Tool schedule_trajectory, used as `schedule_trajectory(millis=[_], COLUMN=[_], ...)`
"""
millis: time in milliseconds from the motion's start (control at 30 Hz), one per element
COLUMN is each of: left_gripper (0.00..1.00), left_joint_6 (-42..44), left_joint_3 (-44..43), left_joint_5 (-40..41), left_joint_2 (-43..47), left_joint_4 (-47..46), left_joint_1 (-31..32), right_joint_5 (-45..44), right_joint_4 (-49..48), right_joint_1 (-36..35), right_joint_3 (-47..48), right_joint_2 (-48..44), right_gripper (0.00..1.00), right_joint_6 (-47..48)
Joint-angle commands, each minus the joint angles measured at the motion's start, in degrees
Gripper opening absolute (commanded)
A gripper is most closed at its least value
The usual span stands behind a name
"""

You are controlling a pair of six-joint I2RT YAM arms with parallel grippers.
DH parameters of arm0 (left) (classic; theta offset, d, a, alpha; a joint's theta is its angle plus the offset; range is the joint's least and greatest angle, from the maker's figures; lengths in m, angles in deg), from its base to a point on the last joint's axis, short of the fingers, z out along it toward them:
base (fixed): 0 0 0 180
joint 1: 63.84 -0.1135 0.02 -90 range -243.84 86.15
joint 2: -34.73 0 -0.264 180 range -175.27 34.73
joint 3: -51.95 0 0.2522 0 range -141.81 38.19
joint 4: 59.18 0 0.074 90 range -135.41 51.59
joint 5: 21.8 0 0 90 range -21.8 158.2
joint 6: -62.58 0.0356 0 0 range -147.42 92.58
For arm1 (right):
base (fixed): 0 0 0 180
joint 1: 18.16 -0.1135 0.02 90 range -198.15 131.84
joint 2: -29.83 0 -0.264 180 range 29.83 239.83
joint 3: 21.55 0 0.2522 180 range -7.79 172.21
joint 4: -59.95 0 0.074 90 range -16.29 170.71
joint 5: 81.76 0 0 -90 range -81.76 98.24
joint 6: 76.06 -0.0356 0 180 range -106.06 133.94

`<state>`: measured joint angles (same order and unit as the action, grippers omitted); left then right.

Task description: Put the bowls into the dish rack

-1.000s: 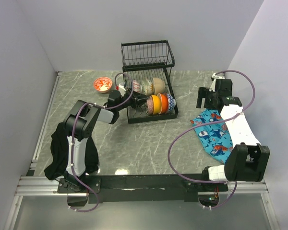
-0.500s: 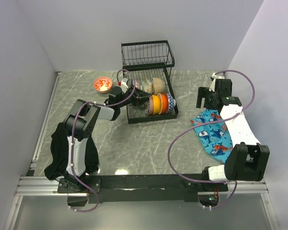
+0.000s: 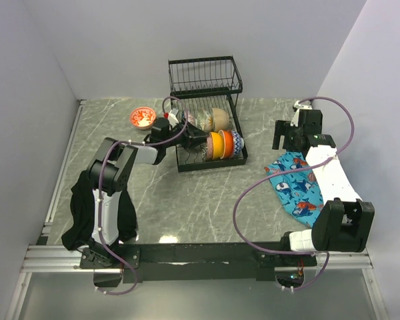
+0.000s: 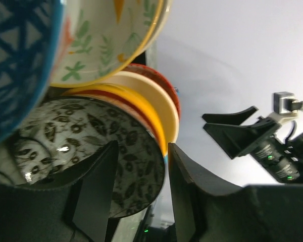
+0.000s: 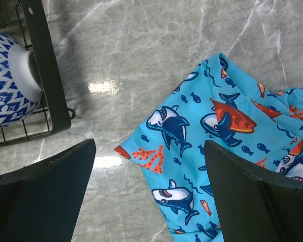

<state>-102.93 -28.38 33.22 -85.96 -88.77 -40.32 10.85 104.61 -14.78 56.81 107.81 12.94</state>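
The black wire dish rack [image 3: 205,79] stands at the back centre. Several bowls rest on edge in its lower tray: orange [image 3: 214,145], blue-patterned [image 3: 237,142], beige [image 3: 220,119]. My left gripper [image 3: 192,138] reaches into the tray from the left. In the left wrist view the left gripper [image 4: 141,146] is open, and the rim of a dark leaf-patterned bowl [image 4: 65,146] stands between the fingers, with a gap on the left side. A red bowl [image 3: 143,117] sits on the table left of the rack. My right gripper [image 3: 279,140] hangs open, empty.
A blue shark-print cloth [image 5: 232,136] lies under the right gripper [image 5: 150,142], right of the rack's corner post [image 5: 48,65]. A blue zigzag bowl [image 5: 10,80] leans at that rack end. Walls close in left, back and right.
The left wrist has shifted toward the back at the rack's left side and its jaws have widened off the dark patterned bowl. The right arm has not moved.
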Motion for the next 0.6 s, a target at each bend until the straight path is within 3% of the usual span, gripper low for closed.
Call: schedule_trajectory(millis=[0, 233, 367, 433, 533, 567], left_gripper=[0.49, 0.5, 0.51, 0.51, 0.52, 0.52], left_joint_6=[8.25, 26.88, 47.4, 54.11, 71.15, 81.99], left_joint_3=[-2.78, -6.9, -14.53, -16.66, -21.31, -24.37], left_joint_5=[-2.37, -12.11, -18.27, -15.67, -10.74, -8.63], left_joint_2=[4.75, 15.38, 19.78, 22.67, 24.79, 24.79], left_joint_4=[4.93, 27.06, 50.04, 55.54, 64.16, 66.18], left_joint_1=[-1.38, -6.81, -10.95, -14.8, -19.81, -21.06], right_joint_5=[0.02, 1.08, 1.52, 1.52, 1.43, 1.43], right_joint_4=[-1.28, -1.36, -4.08, -4.53, -5.32, -5.58], right_joint_1=[-0.3, -0.21, -0.3, -0.3, -0.3, -0.39], right_joint_3=[1.31, 3.16, 2.64, 2.55, 2.55, 2.55], right_joint_2=[-0.72, 0.25, 0.34, 0.34, 0.07, -0.01], right_gripper=[0.96, 0.96, 0.96, 0.96, 0.96, 0.96], right_joint_6=[0.2, -0.06, -0.59, -0.33, 0.11, 0.38])
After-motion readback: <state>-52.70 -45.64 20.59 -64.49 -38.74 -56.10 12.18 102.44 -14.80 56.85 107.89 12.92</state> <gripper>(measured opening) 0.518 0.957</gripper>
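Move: The last loose bowl, red-patterned, lies about 26 cm left of the left hand, 16 cm farther out and some 11 cm below. Near the hand, racked bowls sit roughly 4 cm lower: the grey bowl 4 cm right and 3 cm back, the blue-rimmed bowl 4 cm left and 8 cm ahead. From the right hand the red-patterned bowl is about 61 cm left, 23 cm ahead, 14 cm lower. Left hand, half open and empty, clears the rack, going up and left about 13 cm each, tilting some 40 degrees. ##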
